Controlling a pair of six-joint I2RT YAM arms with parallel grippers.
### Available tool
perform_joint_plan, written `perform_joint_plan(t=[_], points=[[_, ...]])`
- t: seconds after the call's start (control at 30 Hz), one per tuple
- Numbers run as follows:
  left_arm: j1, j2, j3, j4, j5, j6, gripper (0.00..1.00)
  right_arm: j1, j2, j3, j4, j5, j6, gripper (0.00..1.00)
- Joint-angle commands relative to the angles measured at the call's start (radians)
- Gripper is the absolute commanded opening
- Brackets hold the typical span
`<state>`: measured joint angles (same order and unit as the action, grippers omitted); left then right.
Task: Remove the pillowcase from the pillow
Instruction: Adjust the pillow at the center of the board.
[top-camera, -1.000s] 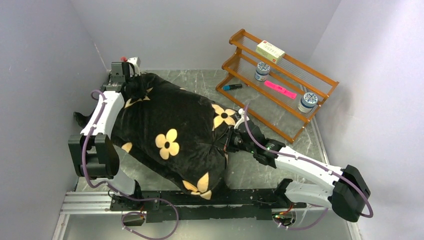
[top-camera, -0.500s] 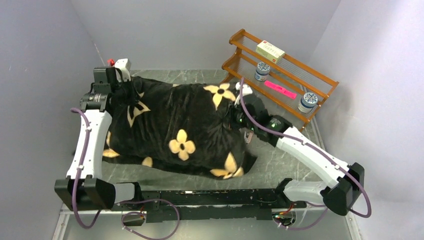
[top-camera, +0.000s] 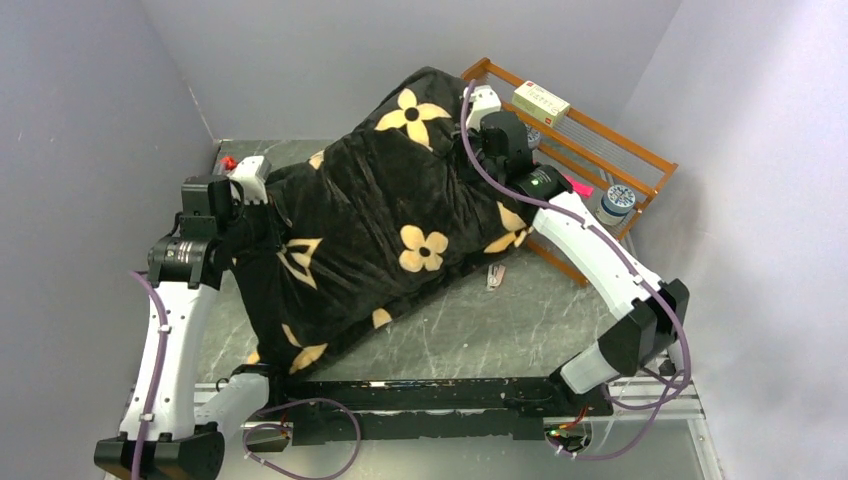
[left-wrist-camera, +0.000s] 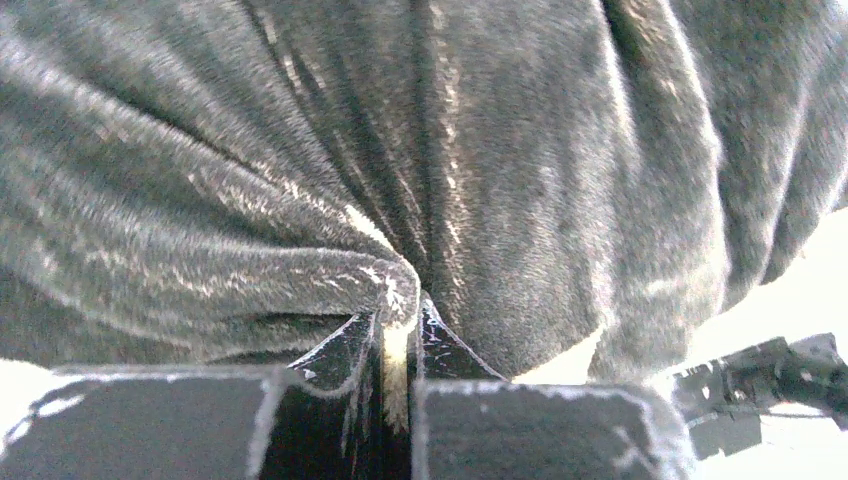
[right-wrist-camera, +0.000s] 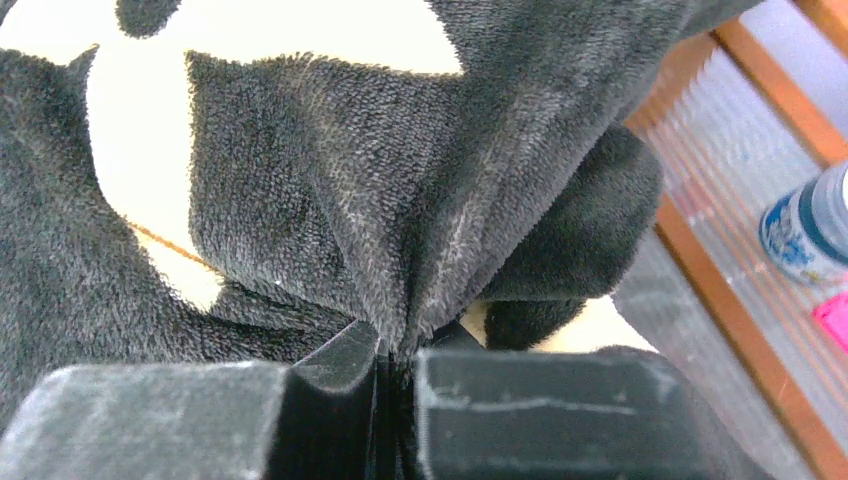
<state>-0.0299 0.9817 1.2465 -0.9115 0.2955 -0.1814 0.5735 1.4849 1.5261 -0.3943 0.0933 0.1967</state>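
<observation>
The pillowcase (top-camera: 380, 215), black plush with tan flowers, hangs stretched and bulging between my two grippers, its lower left end trailing on the table. The pillow is hidden inside it. My left gripper (top-camera: 266, 205) is shut on a fold of the cover at its left end; the left wrist view shows the fabric (left-wrist-camera: 400, 180) pinched at the left gripper (left-wrist-camera: 398, 325). My right gripper (top-camera: 468, 122) is raised high at the back, shut on the cover's upper right corner. The right wrist view shows that bunched cloth (right-wrist-camera: 400, 200) clamped in the right gripper (right-wrist-camera: 396, 352).
A wooden two-tier rack (top-camera: 600, 150) stands at the back right, right behind the lifted cover, holding a box (top-camera: 540, 102), a jar (top-camera: 617, 203) and a pink item (top-camera: 578, 186). A small object (top-camera: 495, 277) lies on the table. Walls close in on the left and back.
The left gripper has shut on the cover and come nearer. The right gripper has risen toward the back right, lifting the cover's right end up in front of the rack.
</observation>
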Motion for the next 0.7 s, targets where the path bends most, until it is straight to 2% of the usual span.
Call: perform_joint_plan(t=[0.0,0.2,0.33,0.5,0.67], points=[[-0.073,-0.057,0.023,0.114,0.355,-0.042,0.05,0.019,0.032,0.145,0.263,-0.132,-0.061,0.0],[-0.125,-0.105,0.05,0.148,0.52,-0.029,0.05,0.019,0.142,0.254,0.295,-0.161,-0.116,0.0],[-0.145,-0.148,0.033,0.203,0.638,-0.031,0.05,0.021,0.2,0.287,0.333,-0.249,-0.103,0.0],[-0.149,-0.178,-0.066,0.224,0.591,-0.027,0.05,0.031,0.279,0.304,0.381,-0.347,-0.081,0.0],[-0.149,-0.207,-0.18,0.244,0.553,-0.033,0.05,0.086,0.406,0.39,0.33,-0.382,-0.11,0.0]])
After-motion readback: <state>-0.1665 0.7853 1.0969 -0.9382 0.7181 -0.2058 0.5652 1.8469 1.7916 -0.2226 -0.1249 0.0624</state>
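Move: Both hands already pinch the pillow's black cover. From the left hand, the board's centre lies about 21 cm to the right, 5 cm back and 25 cm down; the pillow's middle is some 17 cm right, 3 cm ahead, 10 cm down. From the right hand, the board's centre is roughly 9 cm left, 19 cm back, 29 cm down; the wooden rack's middle is about 21 cm right, level ahead, 20 cm down. Both keep pinching the pillowcase: left pulls back-right about 13 cm, turning clockwise; right carries forward-left some 11 cm. ##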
